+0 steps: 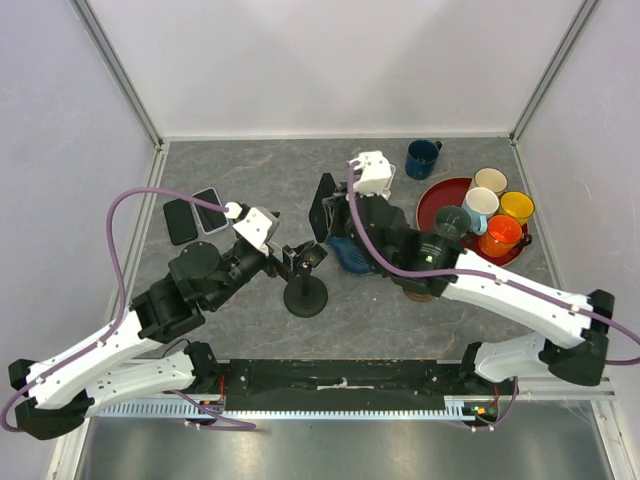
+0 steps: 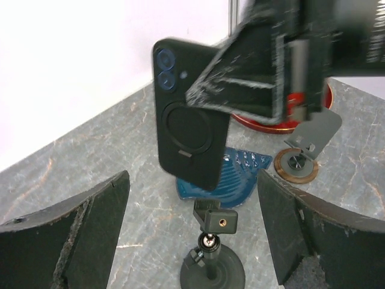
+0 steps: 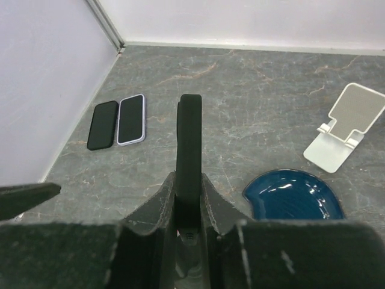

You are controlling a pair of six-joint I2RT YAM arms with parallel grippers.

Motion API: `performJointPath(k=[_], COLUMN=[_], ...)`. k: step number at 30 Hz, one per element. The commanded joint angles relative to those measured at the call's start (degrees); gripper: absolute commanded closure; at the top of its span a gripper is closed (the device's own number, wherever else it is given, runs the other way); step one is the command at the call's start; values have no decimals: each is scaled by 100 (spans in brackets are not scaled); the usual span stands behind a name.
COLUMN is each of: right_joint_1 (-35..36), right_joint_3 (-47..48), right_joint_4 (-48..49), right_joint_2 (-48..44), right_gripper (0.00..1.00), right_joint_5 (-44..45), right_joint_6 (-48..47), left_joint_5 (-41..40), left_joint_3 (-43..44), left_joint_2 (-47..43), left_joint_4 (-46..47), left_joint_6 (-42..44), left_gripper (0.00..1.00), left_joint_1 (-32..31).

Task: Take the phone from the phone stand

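The black phone [image 1: 319,203] is off the stand, pinched upright and edge-on in my right gripper [image 1: 334,216], which is shut on it; the right wrist view shows the phone [image 3: 190,138] between the fingers [image 3: 157,201]. The left wrist view shows the phone's back [image 2: 189,129] hanging above and behind the black phone stand [image 2: 213,256], whose clamp [image 2: 219,221] is empty. The stand [image 1: 307,296] has a round base on the table. My left gripper [image 1: 300,258] is open, its fingers [image 2: 96,223] on either side of the stand's head without touching it.
A blue dish [image 1: 350,252] lies just behind the stand. Two phones [image 1: 193,215] lie flat at the far left. A red tray [image 1: 441,197] with several mugs sits at the right, with a blue mug [image 1: 422,157] behind it. A white folding stand [image 3: 343,126] sits on the table.
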Motion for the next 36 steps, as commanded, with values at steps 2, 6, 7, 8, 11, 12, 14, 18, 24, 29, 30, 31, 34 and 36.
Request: performJointPath(k=[2,6,7,8,11,12,14,18,24,29,30,31,34,36], right_joint_1=[-27,-18,-27,-18,-18,-27,-27,-18,-18,-18,-18,-27,-18,-27], right_joint_3=[749,566,478,390,275,284,266,249,38,-59,-68,-85,-138,-164], right_joint_4=[307,737,990,1132,1344,1344,1406,1485,1687,1749,1757,1792,1854,1907], right_joint_2=[446,491,465,430,359,368,359,306,183,130,122,122,121,121], right_gripper=[100,100,100,100,100,100,100,100,100,100,100,100,100,100], right_joint_5=[180,198,198,189,84,57,-13,-31,-31,13,22,39,48,66], right_joint_6=[613,1026,1184,1255,1378,1378,1396,1387,1484,1493,1501,1528,1589,1633], left_joint_5=[-273,-757,-819,-837,-1030,-1039,-1048,-1451,-1988,-2172,-2199,-2234,-2234,-2234], left_joint_3=[-665,-1229,-1299,-1369,-1449,-1432,-1379,-1238,-1212,-1221,-1221,-1229,-1282,-1335], left_joint_2=[-45,26,61,148,341,377,543,947,1414,1617,1634,1634,1626,1617], left_joint_4=[1681,2879,3029,3187,3425,3522,3593,3891,4744,5025,5052,5087,5114,5123], left_joint_6=[1121,1534,1691,1745,1930,1982,2097,2343,3142,3538,3660,3723,3794,3793], left_gripper=[11,14,14,14,15,16,16,17,24,35,37,40,49,60], left_joint_1=[-192,-245,-254,-263,-263,-263,-263,-263,-263,-263,-263,-263,-263,-263])
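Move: The phone, upright in the right fingers, has its middle about 8 cm ahead of the open left hand, 7 cm to its right and some 2 cm above it; from the right hand it is roughly 2 cm ahead and 1 cm left. From the left hand, the empty stand's head lies about 3 cm ahead, 7 cm right and 12 cm below, and the blue plate some 19 cm ahead, 22 cm right and 33 cm down. The phone, still pinched by the right hand, is brought about 3.5 cm left towards the left gripper and rolled nearly 20 degrees, its left side rising. The left hand reaches some 7 cm forward to the phone, first dipping about 3 cm, while its fingers tip up and swing counter-clockwise; they straddle the phone's lower part and close to about half open. ##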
